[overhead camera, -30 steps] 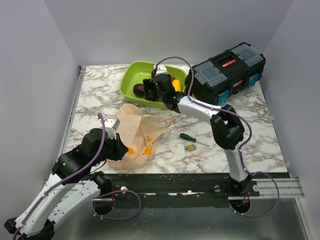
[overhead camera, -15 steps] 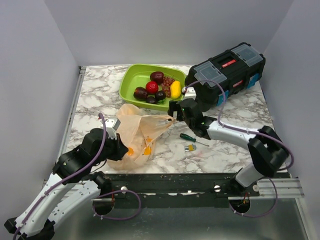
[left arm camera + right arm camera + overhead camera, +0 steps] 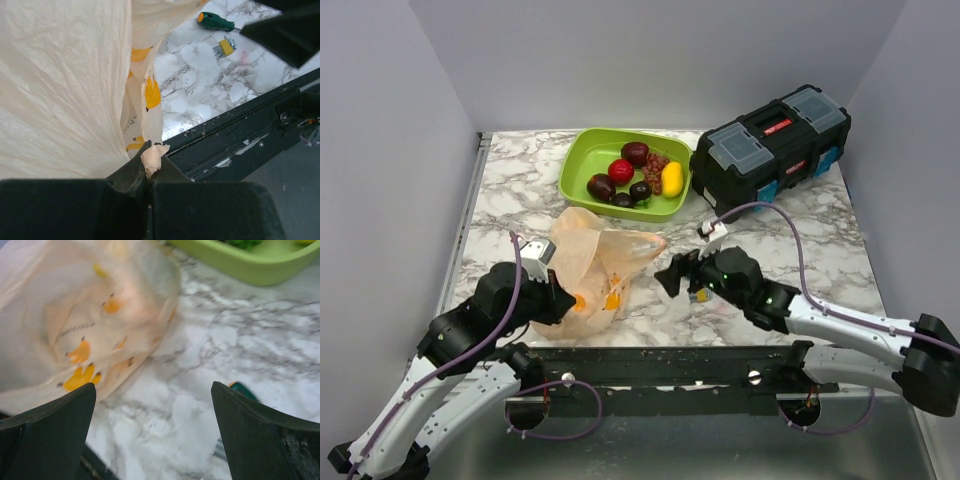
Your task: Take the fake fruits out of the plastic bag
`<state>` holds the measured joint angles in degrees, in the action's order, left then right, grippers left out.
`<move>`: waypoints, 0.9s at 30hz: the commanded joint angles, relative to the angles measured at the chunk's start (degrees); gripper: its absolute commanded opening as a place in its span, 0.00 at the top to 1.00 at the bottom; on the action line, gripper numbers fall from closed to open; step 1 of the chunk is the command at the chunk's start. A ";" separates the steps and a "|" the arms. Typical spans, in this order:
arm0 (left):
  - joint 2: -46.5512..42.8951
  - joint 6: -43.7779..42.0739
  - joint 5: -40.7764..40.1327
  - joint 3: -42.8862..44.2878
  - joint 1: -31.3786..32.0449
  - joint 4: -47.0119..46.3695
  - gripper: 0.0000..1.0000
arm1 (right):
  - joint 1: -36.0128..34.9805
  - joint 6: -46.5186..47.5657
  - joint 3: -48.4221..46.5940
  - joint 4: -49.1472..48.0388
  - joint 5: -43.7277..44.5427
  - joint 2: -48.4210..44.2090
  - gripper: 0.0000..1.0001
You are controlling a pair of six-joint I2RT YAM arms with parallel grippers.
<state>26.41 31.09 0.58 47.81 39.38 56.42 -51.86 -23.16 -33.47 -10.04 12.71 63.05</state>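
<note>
The pale-orange plastic bag [image 3: 595,262] lies crumpled on the marble table, left of centre. My left gripper [image 3: 563,300] is at its near edge, shut on a twisted fold of the bag [image 3: 154,159]. Orange and yellow patches [image 3: 151,94] show on the film; I cannot tell whether they are print or fruit. Fake fruits lie in the lime-green tray [image 3: 572,172]: a red one [image 3: 621,171], several dark purple ones [image 3: 634,153], a yellow one [image 3: 671,179] and a grape bunch [image 3: 654,165]. My right gripper [image 3: 670,273] hangs low just right of the bag [image 3: 90,315], open and empty [image 3: 153,386].
A black toolbox [image 3: 770,145] stands at the back right beside the tray. A green-handled screwdriver [image 3: 215,21] and a small yellow bit holder [image 3: 225,47] lie on the marble under my right gripper. The table's dark front rail [image 3: 235,130] runs close to my left gripper.
My right arm has pulled back from the tray and dropped towards the front, ending beside the bag. The fruits in the tray are now uncovered. The left gripper has kept its hold.
</note>
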 commanded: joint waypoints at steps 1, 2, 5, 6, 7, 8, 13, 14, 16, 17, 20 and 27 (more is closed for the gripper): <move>-3.04 -0.74 1.09 -0.53 -0.34 -1.44 1.00 | -6.09 -0.96 5.99 0.10 -7.85 -7.21 0.01; -3.46 -0.90 1.33 -0.48 -0.28 -1.62 1.00 | -8.22 -1.36 7.26 -2.03 -7.99 -8.01 0.03; -3.76 -1.21 1.90 -0.48 -0.35 -1.82 1.00 | -14.05 -1.13 7.60 -9.67 -7.55 -5.73 0.08; -3.83 -1.29 2.20 -0.48 -0.35 -1.87 1.00 | -16.19 -0.30 6.20 -10.74 -6.31 -3.08 0.09; -3.85 -1.45 2.55 -0.53 -0.35 -1.93 1.00 | -17.94 0.95 4.25 -11.38 -4.67 -0.80 0.10; -3.94 -1.55 2.87 -0.57 -0.35 -1.99 1.00 | -19.56 2.48 2.45 -12.09 -2.93 2.89 0.13; -3.82 -1.93 3.64 -0.70 -0.35 -2.37 1.00 | -22.18 9.32 -11.62 -13.66 8.16 19.37 0.30; -3.57 -2.02 3.80 -0.64 -0.33 -2.24 1.00 | -22.15 10.45 -13.00 -16.59 10.10 22.09 0.32; -2.99 -2.00 3.88 -0.61 -0.35 -2.05 1.00 | -22.12 12.31 -14.15 -23.79 13.39 27.04 0.39; -2.95 -1.93 3.82 -0.51 -0.35 -2.10 1.00 | -22.15 13.56 -14.17 -28.83 15.82 30.01 0.45; -3.99 -1.78 3.28 -0.57 -0.35 -2.11 1.00 | -22.02 17.67 -16.10 -38.74 18.71 39.16 0.61; -7.30 -1.74 2.83 -0.79 -0.40 -2.62 1.00 | -20.37 18.26 -21.30 -53.31 17.12 54.90 0.76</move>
<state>20.84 29.95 3.03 47.35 39.38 55.29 -73.32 -6.79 -51.79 -50.06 27.53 113.01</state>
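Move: The bag's middle, with its open mouth towards the right hand, lies about 20 cm to that hand's left, level with it fore and aft and some 10 cm lower; the last fruit inside is hidden. The screwdriver is roughly 10 cm to its right and 3 cm back, the green tray about 24 cm ahead and 11 cm left, both some 15 cm below. From the left hand the bag's middle is about 4 cm ahead, 6 cm right and 12 cm down. The left fingers keep their pinch on the bag's rim and lift it a centimetre or so while the right hand enters the mouth. The right hand first draws back some 11 cm, swinging left, then curves left and forward, about 20 cm leftward in all, and finally dips into the bag. Its fingers narrow from wide open to about a quarter and tilt nearer level. ##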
